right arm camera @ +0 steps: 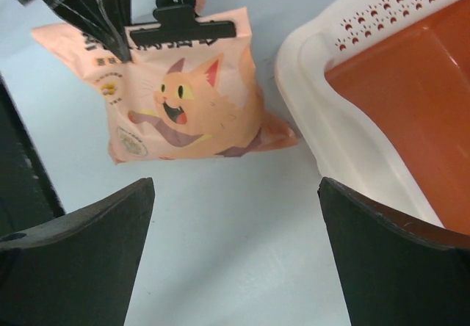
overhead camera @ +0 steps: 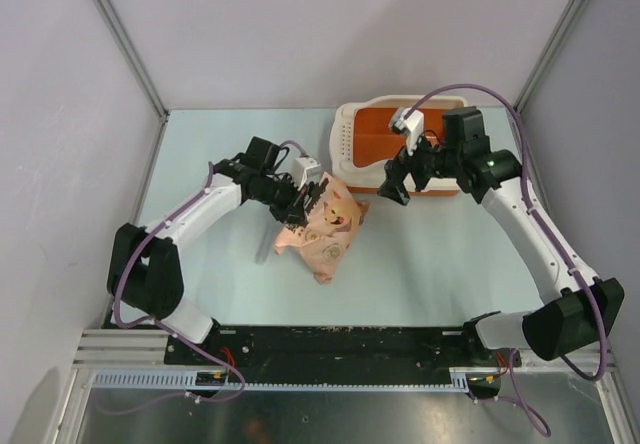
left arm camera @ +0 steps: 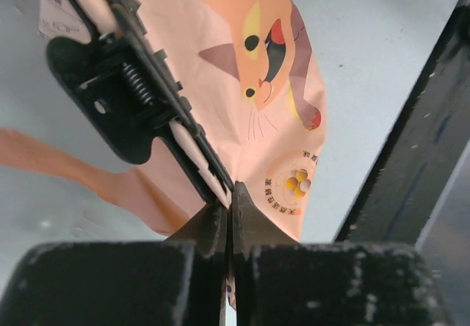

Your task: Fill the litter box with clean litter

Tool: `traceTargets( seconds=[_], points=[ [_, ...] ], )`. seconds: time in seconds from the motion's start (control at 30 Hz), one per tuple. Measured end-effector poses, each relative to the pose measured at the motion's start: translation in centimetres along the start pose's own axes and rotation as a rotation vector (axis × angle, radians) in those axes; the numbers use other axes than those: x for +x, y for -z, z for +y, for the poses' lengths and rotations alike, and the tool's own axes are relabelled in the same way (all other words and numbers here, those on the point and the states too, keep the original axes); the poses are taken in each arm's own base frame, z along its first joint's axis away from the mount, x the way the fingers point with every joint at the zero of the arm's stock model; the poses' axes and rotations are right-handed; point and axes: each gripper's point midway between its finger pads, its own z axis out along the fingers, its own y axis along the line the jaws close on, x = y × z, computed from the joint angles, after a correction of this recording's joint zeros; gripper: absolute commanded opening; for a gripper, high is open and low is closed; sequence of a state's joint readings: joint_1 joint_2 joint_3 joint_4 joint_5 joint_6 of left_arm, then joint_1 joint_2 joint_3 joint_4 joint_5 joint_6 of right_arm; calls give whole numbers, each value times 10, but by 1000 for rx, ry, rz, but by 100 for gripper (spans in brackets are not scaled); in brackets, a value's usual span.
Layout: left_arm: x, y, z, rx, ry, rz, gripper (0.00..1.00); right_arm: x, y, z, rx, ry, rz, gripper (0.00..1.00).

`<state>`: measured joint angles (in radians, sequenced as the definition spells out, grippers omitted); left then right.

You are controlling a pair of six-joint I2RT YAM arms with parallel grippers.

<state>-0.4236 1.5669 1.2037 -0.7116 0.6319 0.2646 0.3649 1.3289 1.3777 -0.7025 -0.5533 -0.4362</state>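
The litter box (overhead camera: 346,144) stands at the back right, cream rim and bare orange inside; its perforated ledge (right arm camera: 382,10) shows in the right wrist view. The clean litter is hidden. A pink cat-print bag (overhead camera: 325,229) stands mid-table with a black clip (right arm camera: 192,25) on its top edge. My left gripper (overhead camera: 312,199) is shut on that top edge right beside the clip (left arm camera: 125,98), pinching the pink bag (left arm camera: 272,84). My right gripper (overhead camera: 396,179) hangs open over the table between the bag (right arm camera: 183,106) and the box rim (right arm camera: 316,106), with nothing between its fingers.
The box's front rim lies close to my right gripper's right finger (right arm camera: 389,252). Grey walls with metal posts (overhead camera: 125,44) enclose the table. A black rail (overhead camera: 330,342) runs along the near edge between the arm bases.
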Motion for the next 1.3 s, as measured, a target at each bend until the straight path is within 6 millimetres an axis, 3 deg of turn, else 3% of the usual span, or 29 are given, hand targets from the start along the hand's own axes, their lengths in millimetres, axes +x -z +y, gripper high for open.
traceTargets(
  seconds=[0.23,0.5,0.67,0.97,1.07,1.1,1.3],
  points=[
    [-11,13,9,-33,-380,-29,0,-16,5,0,-105,-48,-115,99],
    [-27,17,-14,-13,-773,-52,0,-18,-11,43,-225,162,-92,96],
    [-28,12,-32,36,-867,-60,0,-15,-20,61,-268,311,-65,90],
    [-22,14,-34,15,-928,-98,0,-6,-61,58,-326,505,-47,78],
    [-20,16,-34,-3,-939,-110,18,0,-77,58,-351,542,-39,79],
    [-20,17,-34,-10,-942,-113,31,1,-81,57,-357,549,-39,78],
    [-35,31,-37,-69,-875,-186,48,11,-101,52,-372,561,-24,79]
  ],
)
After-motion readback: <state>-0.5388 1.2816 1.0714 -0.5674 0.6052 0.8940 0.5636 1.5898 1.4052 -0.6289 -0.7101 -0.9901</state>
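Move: The left hand already pinches the litter bag's rim beside one end of the black clip. The clip's middle is some 5 cm ahead and 5 cm to its right, and the bag's middle 8 cm right and 6 cm below; the scoop lies about 6 cm left, level fore and aft, 10 cm down. From the empty right hand the bag's middle is roughly 12 cm left, 1 cm back and 18 cm below, the clip 16 cm left, 4 cm ahead and 13 cm below, and the litter box 20 cm ahead, 9 cm right and 17 cm below. Keeping its pinch on the rim, the left hand rolls about 55 degrees around its finger line, clockwise from above, nudging forward, then drawing back and left while rising; last it opens its fingers partway, lets go and lifts. The right hand rises slightly, then swings left about 10 cm and down to over the bag's right side, dipping back on the way, turning counter-clockwise and narrowing its wide-open fingers a little. ##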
